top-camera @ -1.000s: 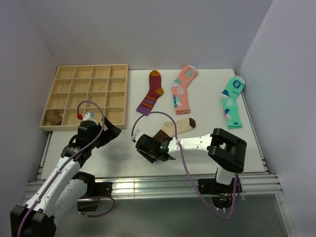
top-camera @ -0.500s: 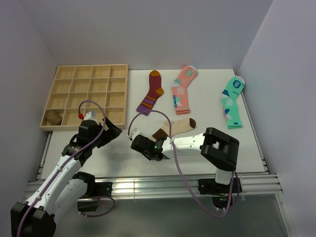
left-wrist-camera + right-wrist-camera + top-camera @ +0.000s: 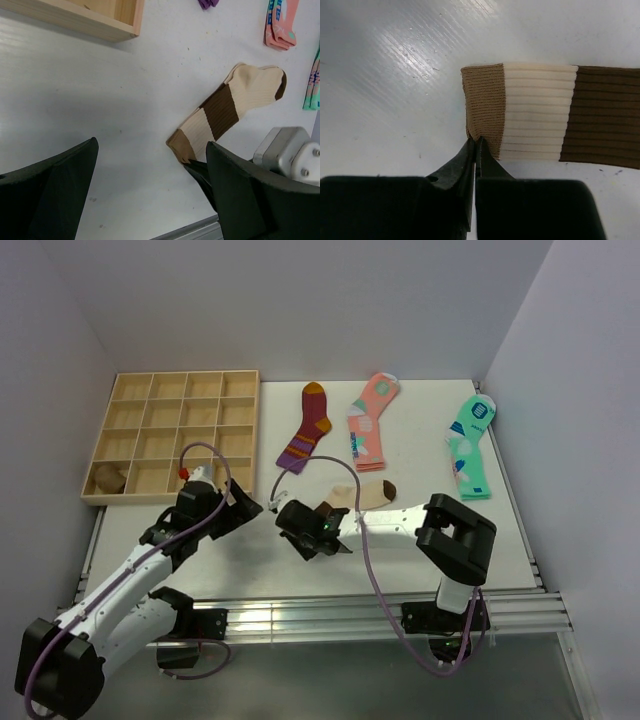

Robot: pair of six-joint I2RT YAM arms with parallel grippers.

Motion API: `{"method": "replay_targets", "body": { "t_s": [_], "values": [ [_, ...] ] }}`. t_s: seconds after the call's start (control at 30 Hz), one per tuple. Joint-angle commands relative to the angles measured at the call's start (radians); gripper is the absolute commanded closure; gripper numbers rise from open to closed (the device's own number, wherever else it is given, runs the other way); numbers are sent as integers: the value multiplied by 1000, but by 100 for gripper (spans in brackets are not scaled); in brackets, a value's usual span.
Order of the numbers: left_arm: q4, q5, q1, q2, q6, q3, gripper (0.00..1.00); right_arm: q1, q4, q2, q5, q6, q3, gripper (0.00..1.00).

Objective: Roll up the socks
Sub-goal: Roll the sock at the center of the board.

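A beige sock (image 3: 365,495) with a dark brown toe and band lies flat mid-table, its tan cuff pointing near-left. In the right wrist view my right gripper (image 3: 476,142) is shut, its tips pinching the near corner of the sock's tan cuff (image 3: 485,100). From above, the right gripper (image 3: 320,515) sits at that cuff end. My left gripper (image 3: 245,508) hovers just left of it, open with nothing between its fingers. The left wrist view shows the sock (image 3: 235,100) beyond its wide jaws (image 3: 152,145). A brown bundle (image 3: 108,477) lies in a tray compartment.
A wooden compartment tray (image 3: 178,376) stands at the back left, its corner (image 3: 120,30) near my left gripper. A maroon striped sock (image 3: 308,427), a pink sock (image 3: 370,420) and a mint-green sock (image 3: 470,445) lie along the back. The table's front rail is close behind both grippers.
My right gripper has closed onto the sock's cuff corner. The left arm has moved right, nearer the sock, still open.
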Motion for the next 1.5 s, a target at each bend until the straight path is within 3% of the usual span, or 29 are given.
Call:
{"method": "replay_targets", "body": {
  "t_s": [0.0, 0.3, 0.63, 0.87, 1.13, 1.47],
  "values": [
    [83, -26, -44, 30, -48, 23, 6, -52, 60, -45, -202, 75, -50, 100],
    [133, -82, -170, 99, -126, 17, 6, -258, 337, -126, -599, 215, -235, 100],
    [224, -109, -275, 197, -210, 17, 7, -417, 562, -80, -828, 340, -363, 100],
    [267, -118, -342, 334, -253, 48, 9, -454, 594, -45, -850, 357, -375, 100],
    [311, -125, -402, 444, -322, 66, 19, -462, 577, -47, -828, 344, -372, 100],
    [333, -148, -407, 525, -355, 80, 43, -464, 576, -42, -818, 339, -373, 100]
  ]
}}
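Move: The striped sock lies with its brown cuff towards the left hand, the cuff's middle about 12 cm to that hand's right, 3 cm back and 8 cm below. The right hand already pinches the cuff's near corner, so the cuff's middle is some 2 cm ahead and 2 cm left of it; the toe lies roughly 12 cm ahead and 19 cm right. From the left hand, the burgundy sock is about 23 cm ahead, 12 cm right. The striped sock's cuff stays pinched in the shut right fingers while that wrist turns some 50 degrees, bringing the fingers from steeply down to a flatter, leftward point, and eases about 2 cm right, then holds. Meanwhile the left hand travels about 11 cm right and 7 cm down to the cuff, drawing slightly back and tipping down; its wide-open fingers close to a little over half, around the free corner but not yet gripping. ##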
